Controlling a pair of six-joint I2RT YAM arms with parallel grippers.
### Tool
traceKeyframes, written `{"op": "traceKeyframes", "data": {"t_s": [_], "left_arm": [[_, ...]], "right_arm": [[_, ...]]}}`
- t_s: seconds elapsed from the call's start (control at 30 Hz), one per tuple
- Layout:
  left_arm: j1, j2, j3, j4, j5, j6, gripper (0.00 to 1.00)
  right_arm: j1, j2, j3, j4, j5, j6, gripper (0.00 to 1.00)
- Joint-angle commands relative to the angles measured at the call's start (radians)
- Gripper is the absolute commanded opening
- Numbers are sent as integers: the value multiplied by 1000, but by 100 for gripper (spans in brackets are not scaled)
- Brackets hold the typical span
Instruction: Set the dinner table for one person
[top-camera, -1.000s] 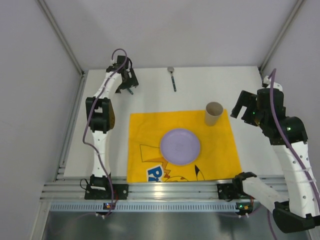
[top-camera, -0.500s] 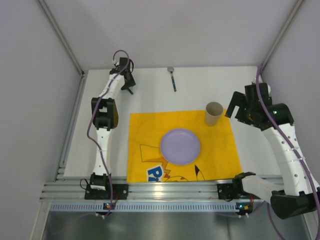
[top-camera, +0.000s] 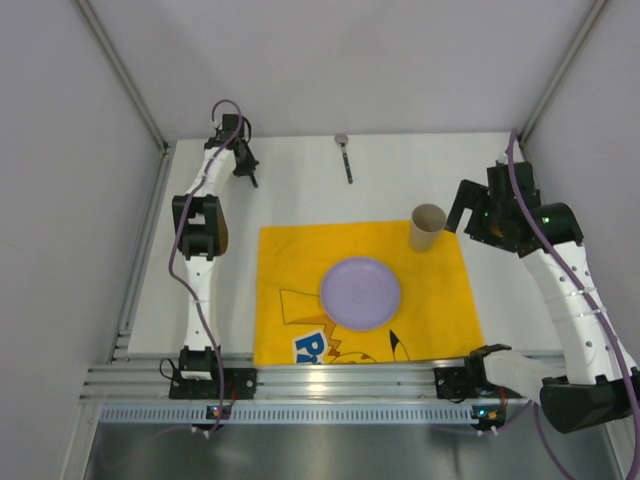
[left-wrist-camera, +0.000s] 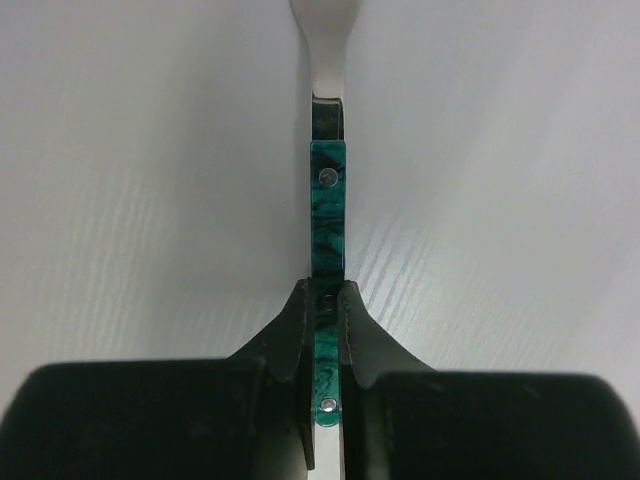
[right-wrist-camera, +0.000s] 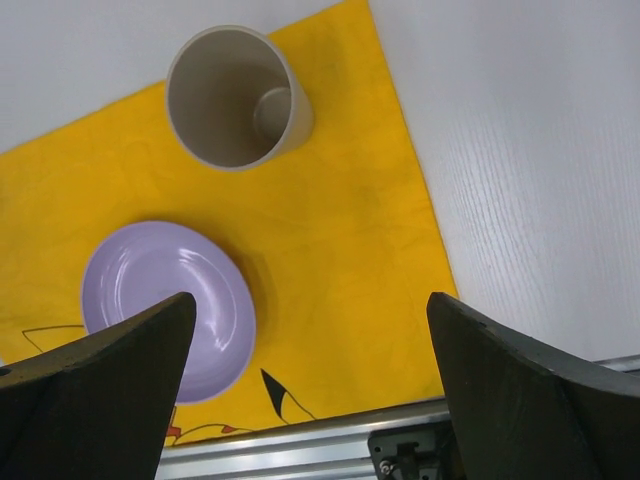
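My left gripper (top-camera: 244, 166) is at the far left of the white dinner table (top-camera: 300, 190). In the left wrist view the gripper (left-wrist-camera: 325, 300) is shut on the green marbled handle (left-wrist-camera: 327, 200) of a metal utensil, held low over the table. Its head runs out of the top of that view. My right gripper (top-camera: 466, 214) is open and empty, just right of the beige cup (top-camera: 428, 227). In the right wrist view its fingers (right-wrist-camera: 120, 360) frame the cup (right-wrist-camera: 235, 95), the purple plate (right-wrist-camera: 165, 295) and the yellow mat (right-wrist-camera: 340, 250).
A second utensil (top-camera: 346, 158) with a dark handle lies at the far middle of the table. The purple plate (top-camera: 360, 292) sits in the middle of the yellow mat (top-camera: 290, 270). White walls stand on three sides. An aluminium rail (top-camera: 340, 380) runs along the near edge.
My left gripper has shifted slightly left and back with the utensil in it. My right arm has swung left, closer to the cup.
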Motion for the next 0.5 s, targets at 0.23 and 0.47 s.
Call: {"op": "traceKeyframes", "data": {"t_s": [0.23, 0.47], "left_arm": [[0, -537, -337, 69, 141, 66, 0], [-129, -927, -857, 32, 76, 131, 0]], "right_arm": [[-1, -32, 26, 81, -137, -74, 100], [1, -123, 25, 73, -258, -71, 100]]}}
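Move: The left hand has the fork's handle pinched at table level. The free strip of mat left of the plate lies about 38 cm back and 16 cm to its right. The plate's middle is 39 cm back, 35 cm right; the spoon 8 cm ahead, 31 cm right. From the open right hand, the spoon lies some 45 cm ahead, 31 cm left and 21 cm below; the cup 14 cm ahead, 9 cm left; the plate 2 cm back, 28 cm left. Up first, then up and back together with gathering speed, the left hand carries the still-pinched fork about 17 cm higher and 14 cm back towards the placemat, easing slightly right and turning some 10 degrees clockwise. The right hand, empty and wide open, drifts left and up a few centimetres, turning slightly counter-clockwise. ##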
